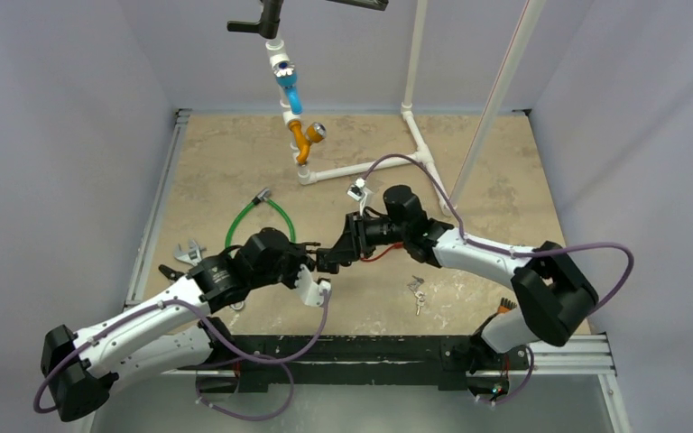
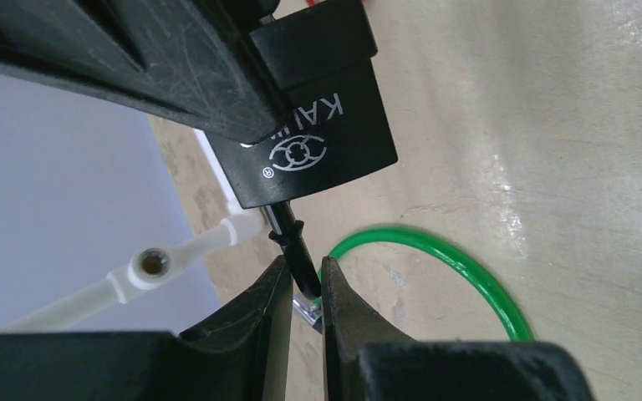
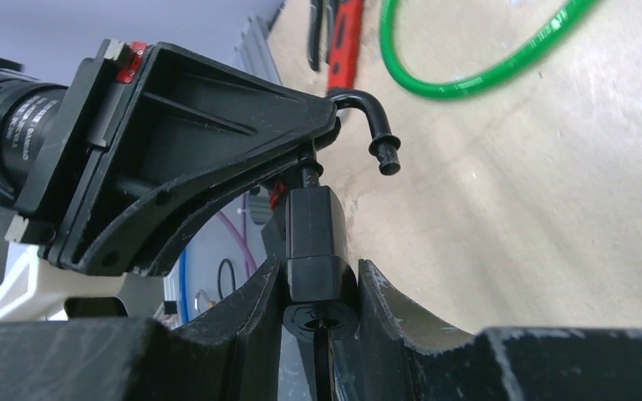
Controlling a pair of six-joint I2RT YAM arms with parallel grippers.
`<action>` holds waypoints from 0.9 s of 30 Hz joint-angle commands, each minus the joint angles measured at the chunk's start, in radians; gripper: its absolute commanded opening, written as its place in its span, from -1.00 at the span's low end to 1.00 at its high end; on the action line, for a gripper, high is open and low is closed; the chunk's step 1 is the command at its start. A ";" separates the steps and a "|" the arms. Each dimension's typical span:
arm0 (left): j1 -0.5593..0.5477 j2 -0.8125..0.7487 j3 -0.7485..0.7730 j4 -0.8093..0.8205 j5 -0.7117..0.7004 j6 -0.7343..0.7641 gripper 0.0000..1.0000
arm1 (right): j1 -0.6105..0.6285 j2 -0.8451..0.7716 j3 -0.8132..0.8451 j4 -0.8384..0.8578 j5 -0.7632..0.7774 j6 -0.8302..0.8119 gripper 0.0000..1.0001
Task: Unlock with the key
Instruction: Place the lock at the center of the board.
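Observation:
A black padlock [image 3: 316,242] hangs above the table centre, held between both arms. My right gripper [image 3: 318,288] is shut on the lock's body, and the round keyway face shows between its fingers. The shackle [image 3: 374,125] stands open, its notched free end hanging loose. My left gripper [image 2: 305,288] is shut on a thin black leg of the shackle [image 2: 294,246] just below the lock body [image 2: 318,142]. In the top view the left gripper [image 1: 311,264] and right gripper [image 1: 332,255] meet tip to tip. Small silver keys [image 1: 417,292] lie on the table to the right, held by neither gripper.
A green cable loop [image 1: 257,216] lies on the table behind the left arm, with a silver wrench [image 1: 189,253] to its left. A white pipe frame [image 1: 361,167] with orange and blue fittings [image 1: 298,135] stands at the back. Red-handled pliers [image 3: 343,42] lie near the loop.

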 commanded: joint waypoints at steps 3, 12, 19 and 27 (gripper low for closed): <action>-0.028 0.111 -0.055 0.155 0.100 0.055 -0.85 | -0.026 0.099 -0.017 0.131 0.069 0.050 -1.00; -0.031 0.225 -0.109 0.118 0.160 0.019 -0.47 | -0.033 0.208 -0.031 0.139 0.088 0.037 -1.00; -0.034 0.242 -0.113 0.089 0.207 -0.072 -0.31 | -0.035 0.265 -0.032 0.103 0.078 0.002 -1.00; 0.049 0.227 0.146 -0.130 0.214 -0.366 -0.05 | -0.034 0.310 -0.027 0.027 0.095 -0.045 -1.00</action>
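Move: Beneath the right hand, about 3 cm ahead, 2 cm to its right and 17 cm down, lies the bare patch of board for the lock. The lock is in its fingers, middle about 1 cm to its left. The red cable loop is some 12 cm right and 3 ahead of that hand, the green hose some 16 left and 7 ahead, both 17 lower. From the left hand the lock lies about 4 cm right, level. Lowering the lock by its body, the right hand sinks about 13 cm towards the board, first straight down, then easing a little forward as its fingers tip some 15 degrees downward. The left hand goes down alongside, opens and lets go of the shackle, then draws back 3–4 cm and finally lifts slightly. ##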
